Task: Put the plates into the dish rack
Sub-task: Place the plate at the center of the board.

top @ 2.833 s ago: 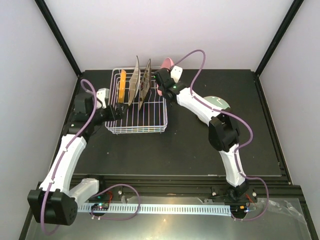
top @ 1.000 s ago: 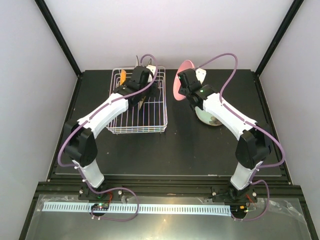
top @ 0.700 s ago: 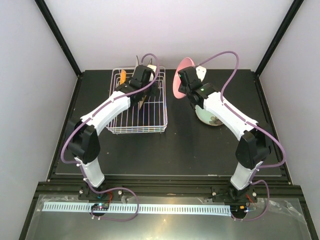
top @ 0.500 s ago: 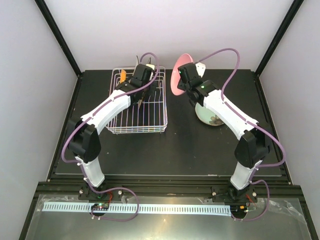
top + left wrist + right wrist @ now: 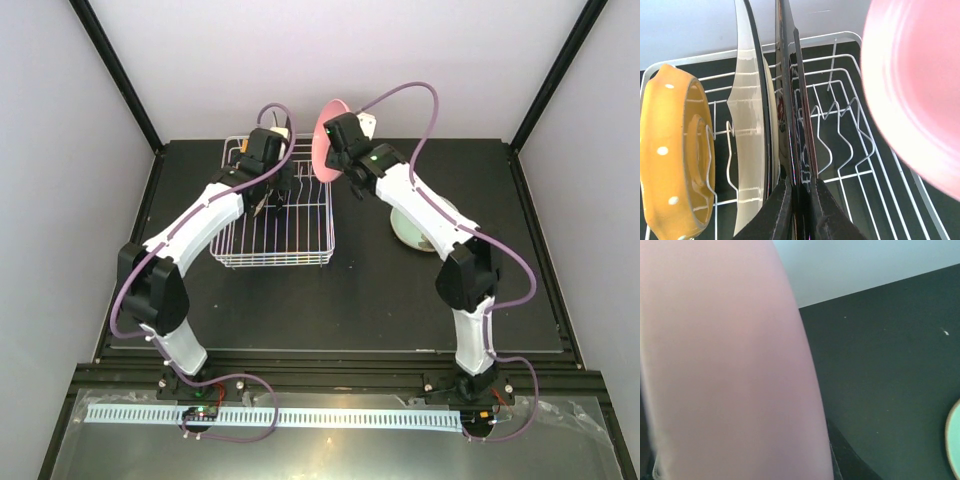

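Observation:
The white wire dish rack (image 5: 276, 263) holds three plates on edge. In the left wrist view they are an orange plate (image 5: 675, 155), a plain pale square plate (image 5: 747, 125) and a dark-looking flowered square plate (image 5: 799, 120). My left gripper (image 5: 801, 184) reaches in from above (image 5: 268, 192) and is shut on the flowered plate's edge. My right gripper (image 5: 342, 152) is shut on the round pink plate (image 5: 327, 135), which it holds tilted above the rack's back right corner. That plate fills the left half of the right wrist view (image 5: 725, 365), where only one dark finger (image 5: 839, 460) shows. The pale green plate (image 5: 412, 230) lies on the table, partly under the right arm.
The rack's right half (image 5: 850, 130) has bare tines. The black table (image 5: 380, 300) is bounded by white walls and black corner posts (image 5: 120, 75). The pink plate (image 5: 915, 90) hangs close beside the rack's right side in the left wrist view.
My left gripper has closed onto the flowered plate in the rack. My right arm has carried the pink plate leftward, from beside the rack to above its back right corner.

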Robot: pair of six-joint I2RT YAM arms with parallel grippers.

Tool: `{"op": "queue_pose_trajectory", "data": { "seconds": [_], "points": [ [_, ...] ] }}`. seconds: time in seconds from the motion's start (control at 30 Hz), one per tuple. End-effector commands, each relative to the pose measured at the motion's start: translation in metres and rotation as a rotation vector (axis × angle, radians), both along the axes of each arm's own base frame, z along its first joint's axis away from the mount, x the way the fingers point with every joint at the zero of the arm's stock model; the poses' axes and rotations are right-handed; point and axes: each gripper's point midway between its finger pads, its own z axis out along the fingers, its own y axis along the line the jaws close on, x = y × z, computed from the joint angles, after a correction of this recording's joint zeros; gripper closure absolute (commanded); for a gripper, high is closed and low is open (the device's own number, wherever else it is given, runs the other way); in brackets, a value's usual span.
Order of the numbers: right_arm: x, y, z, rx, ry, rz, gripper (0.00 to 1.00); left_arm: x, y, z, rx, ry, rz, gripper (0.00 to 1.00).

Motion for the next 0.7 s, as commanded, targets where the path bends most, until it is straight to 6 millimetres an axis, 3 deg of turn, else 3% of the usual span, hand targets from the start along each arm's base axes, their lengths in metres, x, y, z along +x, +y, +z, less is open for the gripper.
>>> {"op": "queue_pose_trajectory", "data": {
  "seconds": [0.0, 0.37, 0.67],
  "points": [
    [0.004, 0.013, 0.01, -0.061, -0.023, 0.01, 0.99, -0.012, 0.029, -0.019, 0.075, 0.08, 0.012, 0.92],
    [0.014, 0.048, -0.007, -0.238, -0.029, 0.017, 0.99, -0.01, 0.036, -0.025, 0.051, 0.097, 0.006, 0.93],
    [0.007, 0.055, -0.024, -0.329, -0.023, -0.002, 0.99, -0.01, 0.039, -0.026, 0.033, 0.103, 0.01, 0.93]
  ]
}}
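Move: The right hand holds the pink plate; the empty rack slot beside the clamped board lies about 7 cm to its left, 2 cm back and some 14 cm below. The dark-edged board stands about 12 cm left of that hand. From the left hand, which grips this board, the slot lies roughly 6 cm right, 2 cm back and 11 cm down; the white board stands 4 cm to that hand's left, the orange dish 9 cm left and 3 cm ahead. Swing the right gripper left about 6 cm, carrying the pink plate in over the empty slots towards the board, then sink it some 4 cm while rolling its left side down about 15 degrees, fingers kept shut on the plate. Meanwhile keep the left gripper pinched on the board and ease it about a centimetre left. ##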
